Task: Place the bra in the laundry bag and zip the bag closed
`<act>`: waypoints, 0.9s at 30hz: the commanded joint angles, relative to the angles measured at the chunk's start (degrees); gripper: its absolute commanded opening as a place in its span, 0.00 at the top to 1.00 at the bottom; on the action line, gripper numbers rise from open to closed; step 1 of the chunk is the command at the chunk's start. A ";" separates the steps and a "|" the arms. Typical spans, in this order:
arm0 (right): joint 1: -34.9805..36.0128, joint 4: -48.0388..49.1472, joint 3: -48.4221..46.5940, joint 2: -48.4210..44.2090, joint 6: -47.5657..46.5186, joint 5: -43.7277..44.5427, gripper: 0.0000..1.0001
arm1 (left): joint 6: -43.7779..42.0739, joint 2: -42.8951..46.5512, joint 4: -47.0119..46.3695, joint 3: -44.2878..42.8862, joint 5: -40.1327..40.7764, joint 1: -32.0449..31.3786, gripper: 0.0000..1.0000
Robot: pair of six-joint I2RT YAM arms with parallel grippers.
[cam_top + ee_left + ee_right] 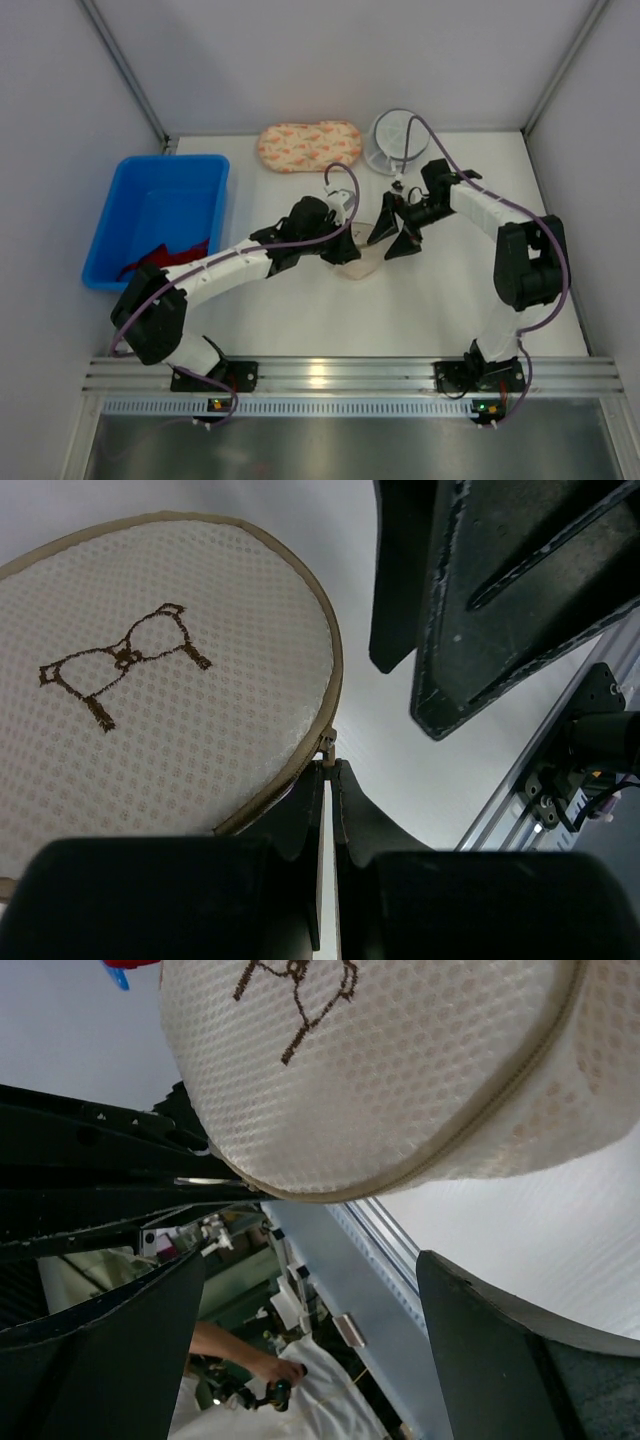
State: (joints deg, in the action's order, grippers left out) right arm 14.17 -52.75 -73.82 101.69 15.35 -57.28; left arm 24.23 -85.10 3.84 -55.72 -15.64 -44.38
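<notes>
The laundry bag [362, 262] is a round beige mesh bag with a brown stitched mark, lying at the table's middle. In the left wrist view the laundry bag [150, 680] shows its tan zipper edge closed along the rim. My left gripper [330, 765] is shut on the small metal zipper pull [328, 745] at the bag's edge; it also shows in the top view [345, 245]. My right gripper [393, 240] hangs open just right of the bag, touching nothing. In its own view, my right gripper [312, 1260] is below the bag [380, 1060]. The bra is hidden.
A blue bin [150, 195] with a red cloth [165, 255] stands at the left. A peach floral pouch [308, 146] and a white round ribbed container [393, 142] lie at the back. A metal rail [350, 375] runs along the near edge.
</notes>
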 commanded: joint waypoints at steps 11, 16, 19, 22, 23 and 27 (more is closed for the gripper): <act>1.91 1.34 -9.85 7.38 -0.59 2.35 0.69 | -2.08 3.45 -3.40 1.76 -2.47 -4.49 1.00; 1.39 -0.68 -11.34 6.60 -3.40 5.33 1.00 | -4.01 5.11 -1.55 3.60 -0.36 -4.40 1.00; -0.81 -1.91 -10.82 5.45 -4.63 5.86 1.00 | -6.03 7.75 0.73 6.32 1.13 -3.26 1.00; -3.36 -2.62 -10.55 5.01 -5.60 5.95 1.00 | -6.65 10.12 2.66 8.78 1.84 -0.71 1.00; -4.15 -2.62 -10.55 4.84 -5.69 6.30 1.00 | -7.00 11.00 3.10 9.23 2.19 -0.10 1.00; -4.94 -2.80 -10.64 4.92 -6.30 7.18 1.00 | -8.05 13.03 5.48 11.16 3.68 3.59 1.00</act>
State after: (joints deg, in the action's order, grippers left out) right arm 11.44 -56.05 -82.32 109.45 12.36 -54.30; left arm 18.61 -75.24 4.36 -46.50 -14.33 -43.18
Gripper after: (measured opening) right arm 0.023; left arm 0.062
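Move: The right hand, wide open, has the stretch of the laundry bag's zip edge that it goes for about 4 cm ahead, 2 cm to its left and 2 cm lower. From it, the zip pull sits some 7 cm left and 2 cm back; the bag's lid middle is about 3 cm ahead, 3 cm left and 3 cm lower. From the left hand, already holding the zip pull, that stretch lies roughly 6 cm ahead, 5 cm right and 2 cm lower. The right fingers close on the laundry bag's zip edge and pinch it, after reaching about 3 cm forward, slightly left and down; they then draw about 3 cm to the right and a little forward. The left hand keeps its grip on the zip pull, first going back about 3 cm and a little right, then turning left some 5 cm, away from the right hand. ##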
